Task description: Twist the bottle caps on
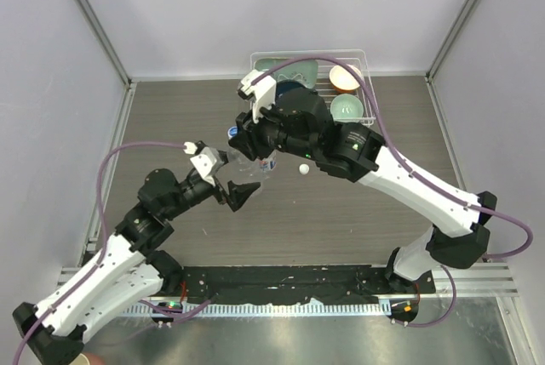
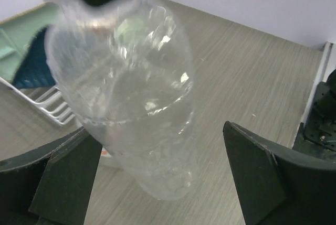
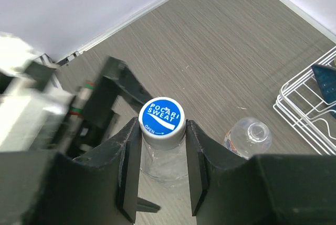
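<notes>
My right gripper (image 3: 163, 126) is shut on a bottle cap (image 3: 163, 115), white with a blue printed top, sitting on the neck of the unlabelled clear bottle (image 3: 161, 162). In the top view this cap (image 1: 232, 131) shows blue under the right gripper (image 1: 243, 137). My left gripper (image 2: 157, 146) is open, its fingers on either side of that bottle's (image 2: 131, 104) lower body. The labelled bottle (image 3: 251, 135) stands just beside it, its neck open. A second white cap (image 1: 302, 168) lies on the table right of the bottles.
A white wire dish rack (image 1: 364, 84) with several bowls stands at the back middle of the table; it also shows in the left wrist view (image 2: 47, 104) and the right wrist view (image 3: 310, 104). Grey walls enclose the table on three sides.
</notes>
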Motion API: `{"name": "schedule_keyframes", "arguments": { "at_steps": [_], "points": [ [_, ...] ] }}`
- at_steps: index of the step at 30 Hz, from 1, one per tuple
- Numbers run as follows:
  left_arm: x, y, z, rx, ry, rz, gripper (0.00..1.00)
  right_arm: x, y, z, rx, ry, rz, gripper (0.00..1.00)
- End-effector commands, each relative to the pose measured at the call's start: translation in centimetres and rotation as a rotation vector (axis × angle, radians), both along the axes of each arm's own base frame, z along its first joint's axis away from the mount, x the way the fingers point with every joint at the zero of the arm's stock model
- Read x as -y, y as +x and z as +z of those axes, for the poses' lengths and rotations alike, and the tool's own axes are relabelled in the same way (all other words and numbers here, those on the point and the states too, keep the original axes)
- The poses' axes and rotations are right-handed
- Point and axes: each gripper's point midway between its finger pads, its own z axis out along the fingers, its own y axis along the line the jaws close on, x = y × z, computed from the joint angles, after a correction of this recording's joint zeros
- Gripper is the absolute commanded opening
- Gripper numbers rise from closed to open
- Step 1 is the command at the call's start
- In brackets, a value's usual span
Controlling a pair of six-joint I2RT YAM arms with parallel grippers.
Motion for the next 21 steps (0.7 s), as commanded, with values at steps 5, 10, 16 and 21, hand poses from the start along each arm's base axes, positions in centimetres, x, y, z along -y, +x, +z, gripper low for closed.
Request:
{"name": "schedule_keyframes", "arguments": {
  "at_steps": [5, 10, 16, 21],
  "points": [
    [-7.3, -3.4, 4.3, 0.136, 0.070, 0.150, 1.00, -5.1, 2.6, 0.1, 0.074, 0.035, 0.017, 0.01],
    [-12.0, -6.1, 7.9, 0.277, 0.020, 0.277, 1.00, -8.9, 5.0, -0.3, 0.120, 0.144, -0.011, 0.01],
    [-16.6, -6.2, 11.1, 0.273, 0.016, 0.489, 1.00, -13.2, 8.2, -4.7, 0.121, 0.257, -0.120, 0.01],
    [-17.5, -5.9, 12.6, 0.235, 0.023, 0.539, 1.00, -16.7, 9.6, -8.6, 0.103, 0.300, -0.159, 0.01]
  ]
}}
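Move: The capped bottle hangs by its cap in the right fingers; its spot, the open table, lies about 10 cm ahead of the right hand, 16 to the left and 40 below. The labelled bottle stands some 11 cm ahead, 3 to the right, its middle 30 below that hand; the loose cap lies 13 ahead, 15 right, 39 below. For the left hand the capped bottle is between its open fingers, 1 cm ahead and 2 right, level. Keep the cap pinched in the right gripper and carry the hanging bottle about 14 cm left, lowering it some 11 cm and reaching forward towards the open table on the left. Clear the left gripper from around the bottle, fingers staying wide open, by drawing it left, up and somewhat back, swinging it counter-clockwise and tipping it upward. ##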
